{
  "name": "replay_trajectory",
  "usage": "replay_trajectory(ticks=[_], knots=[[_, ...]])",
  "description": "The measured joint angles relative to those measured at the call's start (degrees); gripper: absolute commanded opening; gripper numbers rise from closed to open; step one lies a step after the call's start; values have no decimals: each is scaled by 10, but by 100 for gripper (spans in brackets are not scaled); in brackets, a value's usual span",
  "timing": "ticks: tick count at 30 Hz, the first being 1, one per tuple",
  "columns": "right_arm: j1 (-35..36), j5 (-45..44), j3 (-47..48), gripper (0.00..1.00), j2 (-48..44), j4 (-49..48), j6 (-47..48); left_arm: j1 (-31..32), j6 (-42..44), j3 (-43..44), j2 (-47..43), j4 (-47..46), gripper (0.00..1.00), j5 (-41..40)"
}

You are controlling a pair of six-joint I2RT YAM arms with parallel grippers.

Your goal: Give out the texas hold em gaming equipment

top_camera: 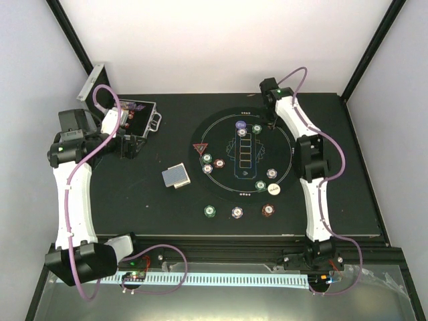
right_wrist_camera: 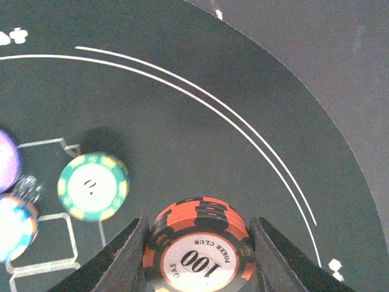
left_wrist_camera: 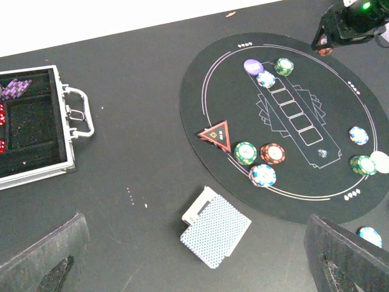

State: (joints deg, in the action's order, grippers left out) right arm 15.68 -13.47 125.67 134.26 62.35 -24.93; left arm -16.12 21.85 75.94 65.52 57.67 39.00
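My right gripper (right_wrist_camera: 197, 224) is shut on a short stack of red-orange poker chips (right_wrist_camera: 197, 255) marked 100, over the far edge of the round black mat (top_camera: 284, 150); I cannot tell if the stack touches the mat. A green chip (right_wrist_camera: 93, 185), a purple chip (right_wrist_camera: 5, 161) and a blue chip (right_wrist_camera: 12, 225) lie just left of it. The deck of grey-blue-backed cards (left_wrist_camera: 216, 230) lies on the table left of the mat. My left gripper (left_wrist_camera: 194, 267) hangs open above the deck, holding nothing. More chips (top_camera: 219, 162) sit on the mat.
The open silver case (left_wrist_camera: 36, 121) stands at the far left, its handle toward the mat. A red triangle marker (left_wrist_camera: 216, 134) lies on the mat's left edge. Three chips (top_camera: 237, 212) lie in a row on the table in front of the mat.
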Motion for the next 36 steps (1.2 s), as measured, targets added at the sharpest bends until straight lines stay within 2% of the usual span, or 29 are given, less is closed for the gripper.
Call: replay_trajectory(ticks=[5, 17, 19, 24, 27, 30, 36], knots=[[-18, 16, 50, 18, 71, 4, 2, 0, 0, 0, 7, -7, 99, 0], [-27, 36, 99, 21, 128, 3, 4, 0, 0, 0, 10, -9, 99, 0], [-28, 38, 102, 26, 132, 1, 4, 0, 0, 0, 10, -11, 99, 0], [-31, 50, 107, 55, 145, -5, 4, 0, -2, 0, 11, -14, 99, 0], [-32, 59, 113, 65, 146, -5, 3, 0, -11, 0, 12, -23, 99, -2], [-32, 62, 114, 70, 146, -7, 3, 0, -14, 0, 12, -25, 99, -2], [-35, 62, 114, 70, 134, -2, 5, 0, -18, 0, 12, -26, 99, -2]])
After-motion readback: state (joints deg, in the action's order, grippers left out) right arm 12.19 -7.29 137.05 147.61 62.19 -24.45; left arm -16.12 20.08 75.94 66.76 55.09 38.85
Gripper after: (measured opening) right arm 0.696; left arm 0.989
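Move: My right hand still holds the red chip stack above the far right of the mat. Its spot lies about 8 cm below, some 3 cm ahead and 1 cm to the right. The green chips stand about 3 cm ahead and 5 cm left of this hand; beyond them are the blue-white chips, 2 cm ahead and 10 cm left, and the purple button, 5 cm ahead and 11 cm left. From my left hand that spot is roughly 26 cm ahead, 47 cm right and 29 cm below. I lower the red stack with my right hand about 7.5 cm, quickly at first, while easing some 3 cm forward onto the mat just right of the green chips, with a slight tilt of the wrist. Down at the mat my fingers open and let go of the stack, and I start to lift about 1.5 cm straight off it. ##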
